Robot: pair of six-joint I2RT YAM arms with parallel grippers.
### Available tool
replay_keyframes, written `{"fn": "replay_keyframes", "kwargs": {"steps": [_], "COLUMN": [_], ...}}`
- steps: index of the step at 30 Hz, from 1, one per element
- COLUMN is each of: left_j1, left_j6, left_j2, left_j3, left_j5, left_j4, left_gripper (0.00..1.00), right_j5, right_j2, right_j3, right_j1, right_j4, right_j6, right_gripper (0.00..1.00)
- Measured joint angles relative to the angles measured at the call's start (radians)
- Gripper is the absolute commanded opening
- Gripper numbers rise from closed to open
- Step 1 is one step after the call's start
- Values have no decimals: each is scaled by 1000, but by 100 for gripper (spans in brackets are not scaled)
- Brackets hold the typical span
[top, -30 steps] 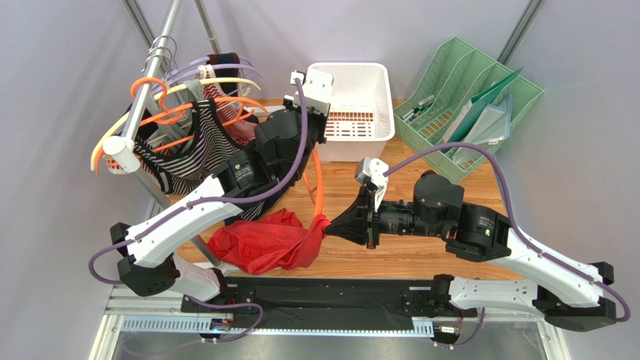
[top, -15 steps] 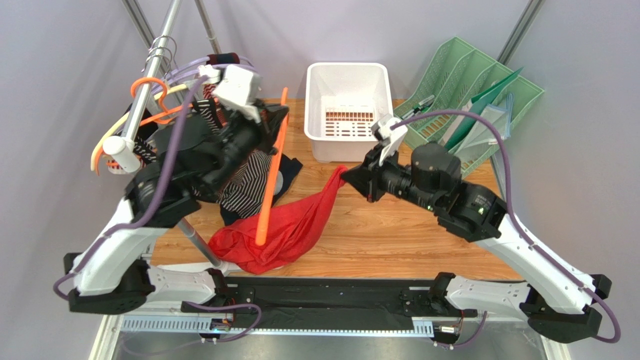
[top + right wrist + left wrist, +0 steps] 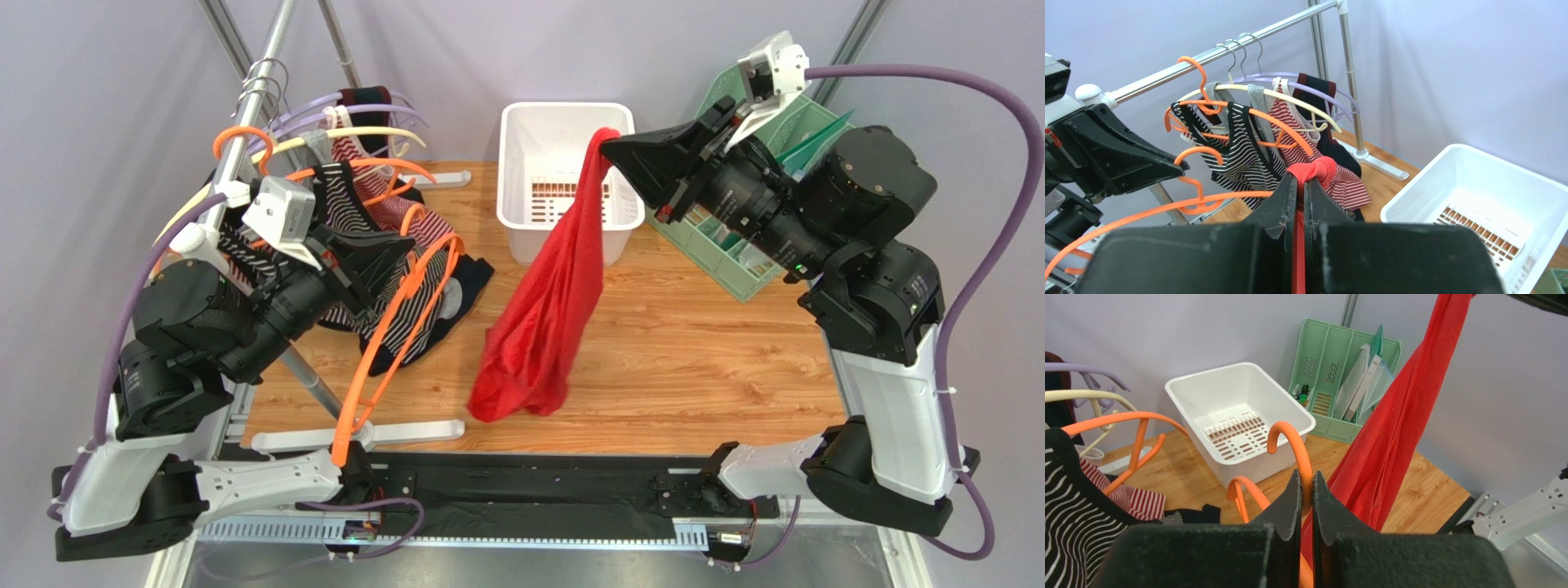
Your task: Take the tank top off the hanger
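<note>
The red tank top [image 3: 552,306] hangs in a long drape from my right gripper [image 3: 610,145], which is shut on its top end high over the white bin; its lower end hangs free above the table. The wrist view shows red fabric [image 3: 1318,168] pinched between the jaws of this gripper [image 3: 1300,180]. My left gripper [image 3: 399,245] is shut on the orange hanger [image 3: 390,331], which curves down toward the table's front left, apart from the tank top. In the left wrist view the jaws of that gripper [image 3: 1306,478] clamp the hanger's neck [image 3: 1300,447], with the red cloth [image 3: 1395,441] hanging to the right.
A clothes rail [image 3: 245,110] at the left carries several hangers and striped garments [image 3: 356,233]; its foot [image 3: 368,431] lies along the front edge. A white bin [image 3: 528,116] stands at the back centre. A green file rack [image 3: 1339,373] stands at the back right.
My right gripper has risen and swung back to the right, lifting the tank top off the table. My left gripper has drawn the hanger left, out of the red fabric.
</note>
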Motion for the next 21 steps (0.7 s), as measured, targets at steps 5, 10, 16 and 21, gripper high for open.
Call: {"fn": "replay_keyframes", "kwargs": {"steps": [5,10,16,21], "left_j1": [0,0,0,0], "left_j6": [-16,-31,-40,-47], "left_j2": [-37,-47,-37,0], "left_j3": [-29,-42,-67,-99], "left_j5": [33,61,88,93], "left_j4": [-13,-17,-17,16], "left_gripper": [0,0,0,0], "right_j5": [-13,-41,-21,22], "right_j2": [21,-44,-94,-115], "right_j3": [-34,-426,-961,-1183], "right_j1": [-44,-73,-75,-76], "right_j4": [11,88,171,171], "right_j6": [-6,31,119,187], "right_gripper": [0,0,0,13]}}
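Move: The right hand, high up, holds the red tank top by one end; the garment's middle hangs about 25 cm below and 6 cm left, 2 cm back. The open table it goes to is straight beneath, some 57 cm down. The white basket stands about 28 cm ahead, 4 cm left; the green rack 32 cm ahead, 30 cm right. From the left hand, which has the hanger, that table spot is 5 cm ahead, 29 cm right, 50 cm down. The right hand drops fast, about 40 cm, towards the table, tipping some 50 degrees downward, still pinching the tank top. ##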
